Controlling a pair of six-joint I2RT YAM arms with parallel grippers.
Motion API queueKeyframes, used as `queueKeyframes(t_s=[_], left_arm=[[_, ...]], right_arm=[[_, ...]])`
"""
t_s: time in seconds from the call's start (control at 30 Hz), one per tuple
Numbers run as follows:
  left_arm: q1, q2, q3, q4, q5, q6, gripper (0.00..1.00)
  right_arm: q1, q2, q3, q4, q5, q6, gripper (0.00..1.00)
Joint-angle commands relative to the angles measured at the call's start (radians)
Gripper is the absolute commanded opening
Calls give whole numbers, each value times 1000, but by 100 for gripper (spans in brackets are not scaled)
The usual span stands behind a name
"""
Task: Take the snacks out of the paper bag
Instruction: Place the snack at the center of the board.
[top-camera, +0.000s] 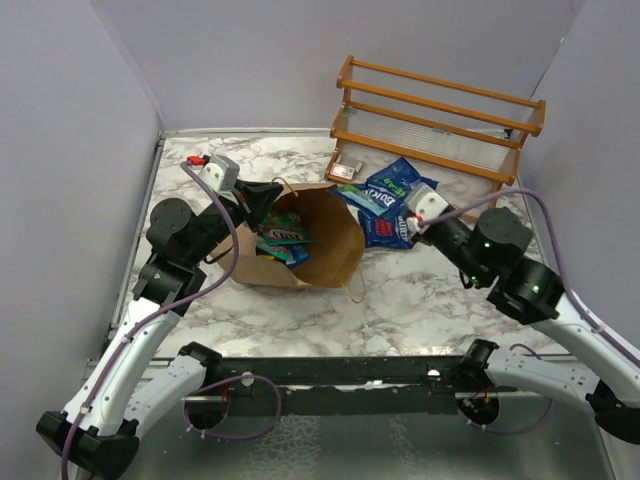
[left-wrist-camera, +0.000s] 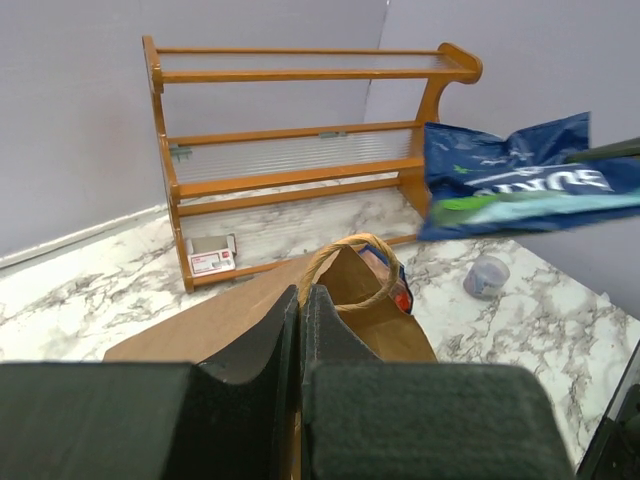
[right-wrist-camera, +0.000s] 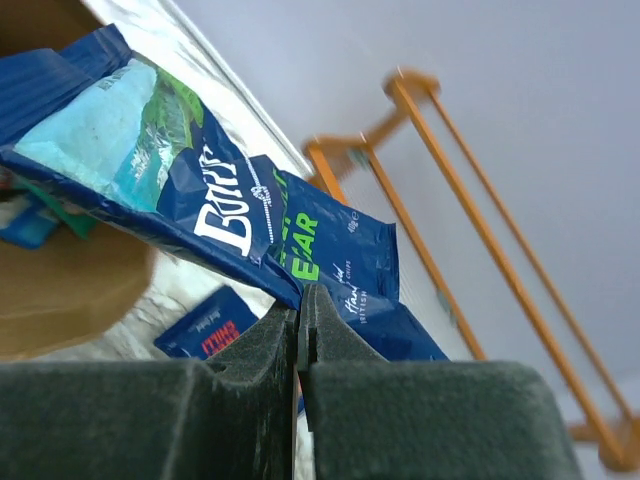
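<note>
The brown paper bag lies on its side on the marble table, mouth toward the right arm. Several snacks show inside it. My left gripper is shut on the bag's rim beside the twisted handle, holding the mouth up. My right gripper is shut on the corner of a blue and teal snack packet, which hangs in the air right of the bag. More blue packets lie on the table between the bag and the shelf; one has red lettering.
A wooden two-tier shelf stands at the back right. A small pale box with a red mark sits under it. A small clear cup stands on the marble to the right. Grey walls close in the back and both sides.
</note>
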Motion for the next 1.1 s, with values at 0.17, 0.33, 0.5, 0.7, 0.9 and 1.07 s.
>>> queueKeyframes(t_s=[0.17, 0.33, 0.5, 0.7, 0.9, 1.07], left_arm=[[-2, -1, 28, 12, -7, 17, 0], [-2, -4, 20, 25, 3, 10, 0], [-2, -6, 13, 39, 10, -1, 0], [-2, -14, 14, 33, 34, -9, 0], [-2, -21, 20, 19, 38, 4, 0], [-2, -25, 13, 28, 50, 0, 0]], right_arm=[[-144, 114, -147, 336, 378, 195, 1], [-322, 233, -216, 321, 167, 224, 1], [-352, 383, -333, 480, 105, 183, 1], [-373, 539, -382, 665, -39, 20, 1], [-396, 600, -380, 686, -85, -167, 1], [-409, 643, -413, 721, -102, -176, 1]])
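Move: The right gripper already holds a snack, fingers shut. The lying snack it is being taken to is some 14 cm ahead of it, level sideways and about 30 cm below. Around that, from the right hand: the paper bag about 8 cm ahead, 21 cm left and 20 cm lower; the white box about 29 cm ahead, 11 cm left and 31 cm below. The lying snack sits about 11 cm ahead of the left hand, 23 cm to its right and 32 cm below. Lower the right gripper, keeping its pinch on the snack, about 26 cm down and 16 cm forward towards the lying snack: first forward, down and to the right, swinging clockwise some 30 degrees, then steeply down while turning partly back and tipping the fingertips downward; ease off low over the lying snack. Keep the left gripper still, closed on the paper bag's rope handle. ##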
